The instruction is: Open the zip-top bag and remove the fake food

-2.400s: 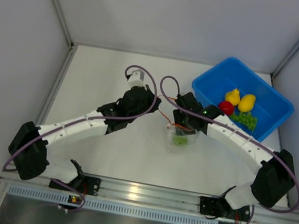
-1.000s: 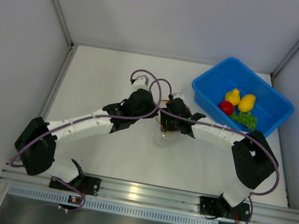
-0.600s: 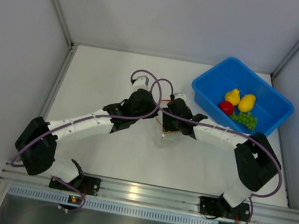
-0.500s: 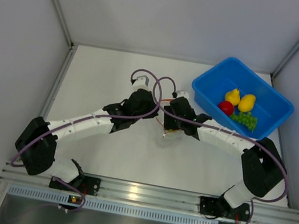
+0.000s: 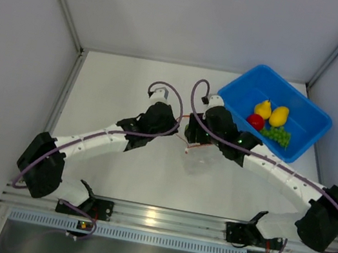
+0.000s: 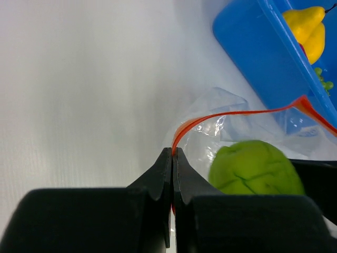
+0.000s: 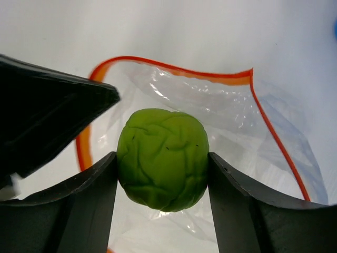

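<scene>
The zip-top bag (image 7: 231,113) lies open, its orange zip strip (image 6: 231,115) spread in a loop. My left gripper (image 6: 172,154) is shut on the strip's left end, seen from above next to the bag (image 5: 202,163) as the left gripper (image 5: 178,128). My right gripper (image 7: 163,169) is shut on a wrinkled green round fruit (image 7: 163,158), held above the bag's mouth; that fruit (image 6: 255,167) also shows in the left wrist view. From above, the right gripper (image 5: 199,134) covers the fruit. Two yellow pears (image 5: 271,112), a red apple (image 5: 255,121) and green grapes (image 5: 277,136) lie in the bin.
The blue plastic bin (image 5: 303,107) stands at the back right, close to the right wrist; its wall (image 6: 253,58) is just beyond the bag. White walls enclose the table on the left, back and right. Both arms meet near the table's middle.
The right arm has swung its elbow out to the right and its wrist has drawn back toward the bin, with the green fruit gripped. The left gripper stays shut on the zip strip.
</scene>
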You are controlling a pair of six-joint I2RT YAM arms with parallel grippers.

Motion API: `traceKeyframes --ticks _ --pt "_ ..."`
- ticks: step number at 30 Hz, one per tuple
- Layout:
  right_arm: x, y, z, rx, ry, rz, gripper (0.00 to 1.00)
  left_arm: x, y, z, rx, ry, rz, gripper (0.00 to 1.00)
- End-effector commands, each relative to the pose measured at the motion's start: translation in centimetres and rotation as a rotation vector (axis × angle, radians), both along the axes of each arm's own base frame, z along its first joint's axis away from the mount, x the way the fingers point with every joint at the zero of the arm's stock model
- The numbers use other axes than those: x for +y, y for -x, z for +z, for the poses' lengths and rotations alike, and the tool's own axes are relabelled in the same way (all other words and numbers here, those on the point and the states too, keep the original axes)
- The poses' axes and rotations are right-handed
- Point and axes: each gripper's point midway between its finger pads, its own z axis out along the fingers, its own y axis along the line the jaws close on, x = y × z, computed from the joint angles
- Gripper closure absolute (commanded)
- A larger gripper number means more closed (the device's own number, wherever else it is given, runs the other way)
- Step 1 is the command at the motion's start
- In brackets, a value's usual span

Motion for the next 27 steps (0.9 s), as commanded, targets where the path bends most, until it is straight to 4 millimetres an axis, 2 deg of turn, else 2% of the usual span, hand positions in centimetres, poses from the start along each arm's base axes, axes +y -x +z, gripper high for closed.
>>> traceKeyframes --ticks 1,3,7,9,12,15,16,18,19,21,22,23,24,26,27 --pt "2.2 1.0 8.4 -0.143 -0.197 0.101 0.56 0.1 0.0 1.0 -0.028 0.026 -0.001 1.00" --pt "2.5 1.3 10.0 -0.165 -0.247 0.121 0.56 0.1 0.1 1.0 -0.028 0.027 -0.002 1.00" --pt "2.1 2.2 15.0 -0.246 -0.337 0.141 0.57 0.4 0.0 0.9 -0.035 0.017 0.004 1.00" --pt "1.8 2.2 16.4 -0.270 -0.345 0.139 0.58 0.5 0.0 1.0 -0.037 0.016 0.007 1.00" --pt "-0.1 1.3 19.1 -0.330 -0.323 0.070 0.58 0.8 -0.1 1.2 -0.043 0.017 0.012 1.00" --pt "-3.1 -0.3 19.5 -0.366 -0.235 -0.046 0.58 1.5 -0.2 1.6 -0.057 0.016 0.022 1.00" --pt "-4.8 -1.5 20.2 -0.384 -0.220 -0.107 0.58 1.7 -0.2 1.7 -0.061 0.015 0.027 1.00" --pt "-6.9 -2.8 19.8 -0.360 -0.192 -0.175 0.57 2.5 -0.3 2.1 -0.067 0.015 0.038 1.00" --pt "-9.5 -4.7 19.1 -0.340 -0.175 -0.255 0.57 2.8 -0.4 2.2 -0.071 0.014 0.043 1.00" --pt "-12.4 -6.5 17.8 -0.311 -0.150 -0.346 0.56 3.8 -0.6 2.7 -0.075 0.013 0.062 1.00" --pt "-15.4 -8.0 16.7 -0.296 -0.114 -0.441 0.55 4.1 -0.7 2.8 -0.077 0.011 0.063 1.00" --pt "-16.9 -8.6 16.1 -0.285 -0.090 -0.486 0.55 4.7 -0.8 3.3 -0.083 0.019 0.073 1.00" --pt "-19.6 -9.3 15.0 -0.261 -0.058 -0.564 0.53 5.1 -1.0 3.5 -0.086 0.019 0.078 1.00" --pt "-21.9 -10.4 12.8 -0.208 -0.032 -0.625 0.52 6.1 -1.1 4.1 -0.093 0.016 0.088 1.00" --pt "-24.2 -10.7 11.7 -0.176 -0.024 -0.677 0.51 6.5 -1.3 4.4 -0.096 0.014 0.092 1.00"
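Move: The right hand already holds the green vegetable at the bag's open mouth; the blue bin's middle lies about 15 cm ahead, 27 cm to its right and 11 cm lower. In the bin, the red fruit is some 12 cm ahead and 21 cm right of that hand, the pear 16 ahead and 23 right, the grapes 9 ahead and 30 right. From the left hand, which pinches the bag's rim, the bin's middle is about 13 cm ahead and 32 cm right. Keeping its grip on the green vegetable, the right hand first climbs about 18 cm almost straight up, clear of the bag's mouth, then sweeps fast to the right and forward to above the blue bin, some 20 cm right in all, turning clockwise roughly 35 degrees and sinking a few centimetres at the end. The left hand keeps its pinch on the bag's rim, dips slightly, then late on draws the bag about 5 cm to the left and a little up. ##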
